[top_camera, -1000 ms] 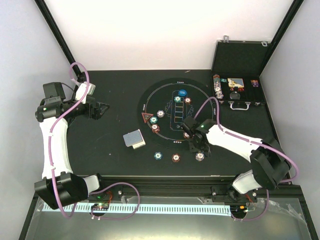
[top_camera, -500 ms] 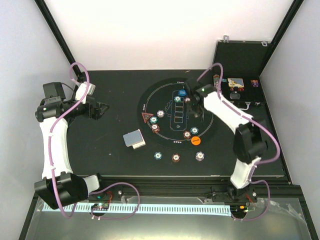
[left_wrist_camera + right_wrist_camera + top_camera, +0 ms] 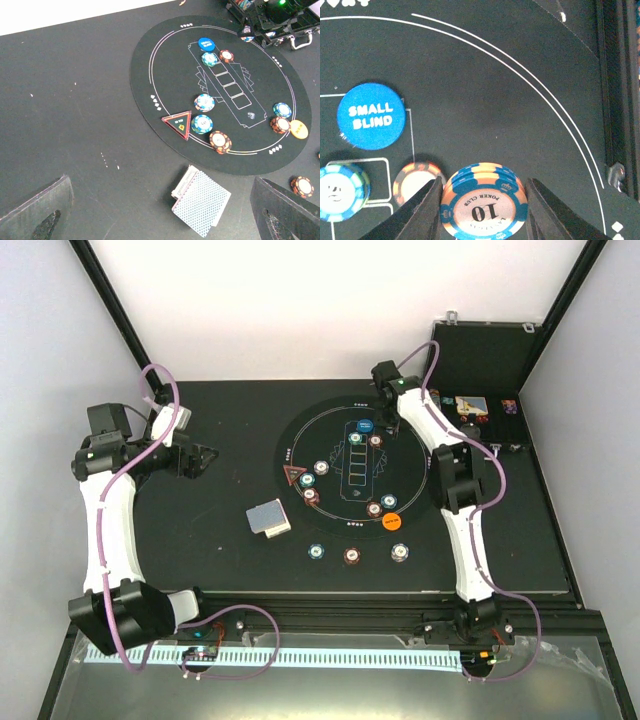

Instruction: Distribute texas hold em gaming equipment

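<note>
My right gripper [image 3: 484, 192] is shut on a small stack of blue-and-orange "10" chips [image 3: 483, 212], held just above the round black mat [image 3: 400, 465] near its far right edge. Beside it lie the blue "small blind" button [image 3: 371, 116], a red-white chip [image 3: 412, 179] and a teal chip [image 3: 340, 192]. In the top view that gripper [image 3: 387, 416] is close to the case. My left gripper [image 3: 205, 458] hangs open over the bare table at the left, with nothing between its fingers [image 3: 47, 212]. The card deck [image 3: 201, 201] lies face down by the mat's near left edge, the red triangle [image 3: 178, 123] just inside the mat.
Several chips [image 3: 204, 102] and an orange button [image 3: 299, 129] sit on the mat. Three chips [image 3: 352, 556] lie in a row on the table in front of it. An open black case [image 3: 478, 435] with more chips stands at the back right.
My right arm has swung from the mat's near right edge to its far right edge. An orange button now shows where the gripper was. The left arm is still.
</note>
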Robot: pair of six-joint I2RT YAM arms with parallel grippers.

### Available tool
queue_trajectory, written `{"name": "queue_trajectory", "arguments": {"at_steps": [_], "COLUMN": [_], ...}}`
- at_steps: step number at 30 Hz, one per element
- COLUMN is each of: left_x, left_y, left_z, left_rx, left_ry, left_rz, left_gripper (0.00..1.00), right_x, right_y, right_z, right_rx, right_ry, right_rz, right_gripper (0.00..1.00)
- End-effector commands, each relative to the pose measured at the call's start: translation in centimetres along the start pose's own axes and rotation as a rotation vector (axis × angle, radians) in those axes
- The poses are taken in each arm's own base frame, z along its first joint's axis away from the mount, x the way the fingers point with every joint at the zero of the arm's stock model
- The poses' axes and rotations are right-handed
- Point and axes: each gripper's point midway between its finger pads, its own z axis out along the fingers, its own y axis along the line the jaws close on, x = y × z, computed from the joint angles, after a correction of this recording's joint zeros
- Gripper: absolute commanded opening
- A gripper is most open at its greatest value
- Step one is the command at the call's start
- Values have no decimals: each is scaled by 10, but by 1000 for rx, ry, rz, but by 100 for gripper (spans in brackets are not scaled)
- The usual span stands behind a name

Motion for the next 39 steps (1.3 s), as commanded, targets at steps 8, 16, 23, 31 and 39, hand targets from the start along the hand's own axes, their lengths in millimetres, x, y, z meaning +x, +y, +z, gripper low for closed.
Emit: {"name": "queue_trajectory", "arguments": {"at_steps": [8, 16, 23, 31, 39], "left_x": [-8, -8, -5, -7, -4], "left_y": [1, 2, 4, 3, 17], "left_z": [-6, -5, -5, -7, -10], "left_rx": [-9, -10, -26, -32, -128], "left_ry": [-11, -15, -10, -22, -13], "left_rz": [26, 21, 16, 3, -37], "left_gripper": [99, 99, 99, 99, 99], "right_x": [-23, -19, -16, -45, 18], "right_y": [-12, -10, -4, -15, -1], "right_z": [46, 68, 64, -11, -92], "right_rx": [-21, -65, -98, -99, -75], "right_ry": [-13, 20, 37, -74, -82], "right_rz": [67, 99, 75, 57, -75], "right_gripper": [17, 28, 53, 68, 74]}}
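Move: The 10 chip, already pinched in the right hand, is bound for bare mat about 3 cm ahead of that hand, 2 cm to its right and 6 cm below. At mat level, the small blind button lies roughly 5 cm ahead and 6 cm left, a red chip level and 3 cm left, and a teal chip 1 cm ahead and 9 cm left. The case's chip row is some 7 cm ahead, 14 cm right. From the left hand, the bare spot lies about 24 cm ahead, 48 cm right and 26 cm below. The held 10 chip is lowered about 6 cm by the right hand while carried some 3 cm forward and 2 cm right, onto the bare mat between the small blind button and the case. The hand settles with a slight tilt, the fingers open and let go of the chip, then the hand climbs about 10 cm, drawing back some 4 cm late in the rise. ##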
